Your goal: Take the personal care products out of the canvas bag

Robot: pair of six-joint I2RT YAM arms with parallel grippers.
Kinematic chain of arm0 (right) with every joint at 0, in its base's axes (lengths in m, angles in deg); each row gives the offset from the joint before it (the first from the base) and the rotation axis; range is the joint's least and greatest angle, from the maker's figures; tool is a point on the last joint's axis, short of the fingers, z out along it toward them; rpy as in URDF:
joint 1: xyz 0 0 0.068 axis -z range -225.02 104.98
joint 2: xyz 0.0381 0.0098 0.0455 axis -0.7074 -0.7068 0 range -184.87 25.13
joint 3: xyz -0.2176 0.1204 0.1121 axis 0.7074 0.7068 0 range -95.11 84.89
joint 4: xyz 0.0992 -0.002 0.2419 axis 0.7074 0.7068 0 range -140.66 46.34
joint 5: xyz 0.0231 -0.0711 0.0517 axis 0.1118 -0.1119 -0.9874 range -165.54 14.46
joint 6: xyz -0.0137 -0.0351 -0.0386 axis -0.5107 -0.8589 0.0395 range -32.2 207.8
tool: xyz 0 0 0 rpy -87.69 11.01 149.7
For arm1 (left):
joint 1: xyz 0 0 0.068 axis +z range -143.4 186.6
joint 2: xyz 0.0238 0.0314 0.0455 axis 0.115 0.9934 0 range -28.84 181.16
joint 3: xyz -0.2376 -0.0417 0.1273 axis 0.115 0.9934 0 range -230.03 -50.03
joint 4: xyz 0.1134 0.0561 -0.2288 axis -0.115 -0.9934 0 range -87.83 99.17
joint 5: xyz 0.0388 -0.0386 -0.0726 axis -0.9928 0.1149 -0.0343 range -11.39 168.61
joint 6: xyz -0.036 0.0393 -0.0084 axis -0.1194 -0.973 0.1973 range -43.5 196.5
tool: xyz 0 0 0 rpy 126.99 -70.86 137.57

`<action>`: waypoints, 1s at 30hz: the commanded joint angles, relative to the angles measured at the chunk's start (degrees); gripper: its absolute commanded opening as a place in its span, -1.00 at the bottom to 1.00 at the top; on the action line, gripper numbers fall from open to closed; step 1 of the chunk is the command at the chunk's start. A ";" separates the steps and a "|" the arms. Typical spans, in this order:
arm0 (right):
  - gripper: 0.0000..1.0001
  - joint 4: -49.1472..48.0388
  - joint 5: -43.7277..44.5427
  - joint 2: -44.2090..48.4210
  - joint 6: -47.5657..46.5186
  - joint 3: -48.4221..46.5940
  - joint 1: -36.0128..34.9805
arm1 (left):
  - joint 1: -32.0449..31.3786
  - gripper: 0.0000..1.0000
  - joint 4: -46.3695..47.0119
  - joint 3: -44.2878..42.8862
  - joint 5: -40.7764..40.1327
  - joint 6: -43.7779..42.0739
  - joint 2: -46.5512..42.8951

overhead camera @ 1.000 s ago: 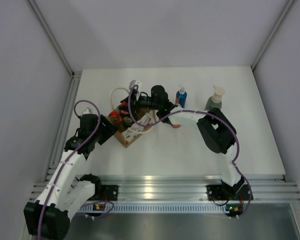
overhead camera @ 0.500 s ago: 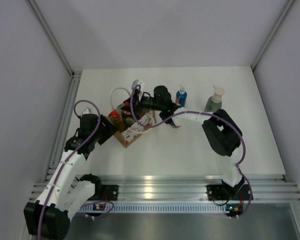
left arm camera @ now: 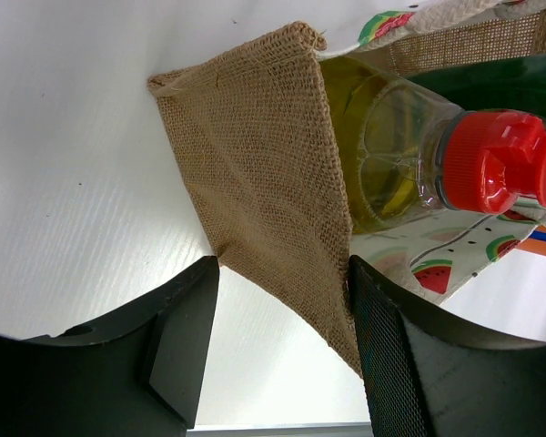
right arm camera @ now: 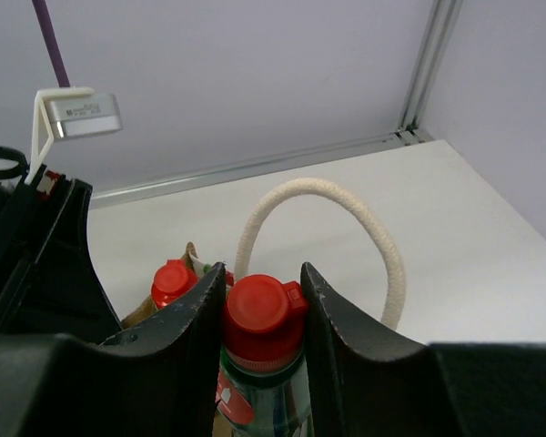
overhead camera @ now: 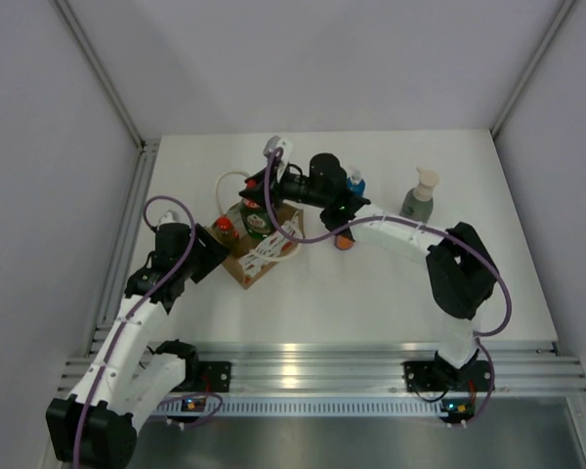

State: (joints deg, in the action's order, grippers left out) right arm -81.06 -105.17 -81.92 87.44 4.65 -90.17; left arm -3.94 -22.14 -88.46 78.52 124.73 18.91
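Observation:
The canvas bag (overhead camera: 257, 256) stands left of centre, a white rope handle (right arm camera: 320, 198) looping up behind it. My right gripper (right arm camera: 262, 302) is shut on the red cap of the dark green bottle (right arm camera: 266, 401), held upright above the bag's mouth (overhead camera: 257, 223). The yellow-green bottle (left arm camera: 387, 150) with a red cap (left arm camera: 502, 169) stands inside the bag. My left gripper (left arm camera: 282, 273) is open and straddles the bag's burlap corner (left arm camera: 264, 164); its right finger (left arm camera: 382, 346) touches the cloth, while the left one stands apart.
On the table to the right stand the blue bottle (overhead camera: 354, 184) and the grey-green pump bottle (overhead camera: 419, 195). The orange bottle (overhead camera: 344, 240) sits partly under my right arm. Walls and frame rails close in the table's back and sides.
My right gripper has risen and shifted back with the dark green bottle, drawing it up out of the bag. The left arm has stayed still.

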 commanded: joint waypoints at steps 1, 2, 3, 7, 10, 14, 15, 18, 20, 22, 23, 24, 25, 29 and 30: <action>-1.00 -0.65 3.69 8.42 -0.69 -7.11 -0.73 | 0.26 0.26 0.64 -0.41 -0.69 -0.50 -0.90; -1.00 2.15 4.31 9.04 -0.78 -8.16 -0.73 | 0.26 0.26 0.64 -0.33 -0.69 -0.42 -0.90; -1.00 3.48 5.01 9.66 -0.96 -8.61 -0.82 | 0.26 0.27 0.72 -0.32 -0.61 -0.33 -0.90; -1.00 7.80 8.00 14.39 -2.54 -9.66 -0.82 | 0.26 0.27 0.72 -0.32 -0.52 0.02 -0.99; -1.00 10.61 9.32 17.30 -4.03 -10.19 -0.65 | 0.26 0.28 0.72 -0.32 -0.43 0.20 -1.08; -1.00 13.16 11.34 20.55 -6.23 -10.37 0.32 | 0.26 0.28 0.72 -0.32 -0.34 0.38 -1.16; -1.00 13.51 12.48 21.87 -6.75 -10.19 0.67 | 0.26 0.28 0.72 -0.24 -0.34 0.46 -1.16; -1.00 14.30 14.59 24.76 -7.02 -8.79 2.16 | 0.26 0.28 0.72 -0.24 -0.17 0.73 -1.16; -1.00 14.48 15.03 26.18 -6.76 -7.47 4.01 | 0.26 0.28 0.81 -0.32 -0.17 0.82 -1.08; -1.00 14.48 16.79 28.64 -6.32 -5.46 5.85 | 0.26 0.28 0.72 -0.32 -0.17 0.64 -1.34; -1.00 14.57 17.32 29.34 -5.88 -4.66 6.55 | 0.26 0.28 0.72 -0.32 -0.17 0.73 -1.43; -1.00 14.57 18.19 30.92 -5.44 -3.87 7.43 | 0.26 0.28 0.72 -0.32 -0.17 0.64 -1.52; -1.00 14.48 18.38 31.80 -5.18 -2.12 9.09 | 0.26 0.28 0.72 -0.24 -0.17 0.73 -1.60; -1.00 14.31 20.13 36.37 -4.12 2.72 13.58 | 0.26 0.28 0.72 -0.06 -0.17 0.73 -1.78; -1.00 14.48 21.27 38.21 -4.03 3.77 14.46 | 0.26 0.28 0.72 0.11 -0.17 0.73 -1.87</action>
State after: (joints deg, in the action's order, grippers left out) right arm -59.75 -86.96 -49.99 82.74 8.03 -78.02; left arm -3.94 -22.14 -88.46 78.56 125.02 18.04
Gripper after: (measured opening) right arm 0.338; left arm 0.638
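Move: The red-capped green bottle is already in the right fingers, held by its cap, with its middle about 8 cm straight below them. The canvas bag lies under it, some 21 cm down and 1 cm back, and the oil bottle stands in it 6 cm left and 3 cm back of the hand. Out on the table, about 20 cm down, the orange bottle stands 21 cm right and 2 cm ahead, the blue pump bottle 23 cm right and 10 cm ahead. From the left hand the green bottle is about 10 cm right, 7 cm ahead and 5 cm up. The green bottle, kept pinched by its red cap, is drawn up out of the bag by the right hand, then swung fast to the right towards the orange and blue bottles: about 20 cm right and 16 cm up in all, the rise coming first and levelling off, while the wrist turns some 30 degrees clockwise. The left hand stays at the bag's near left corner, a finger against the cloth. ##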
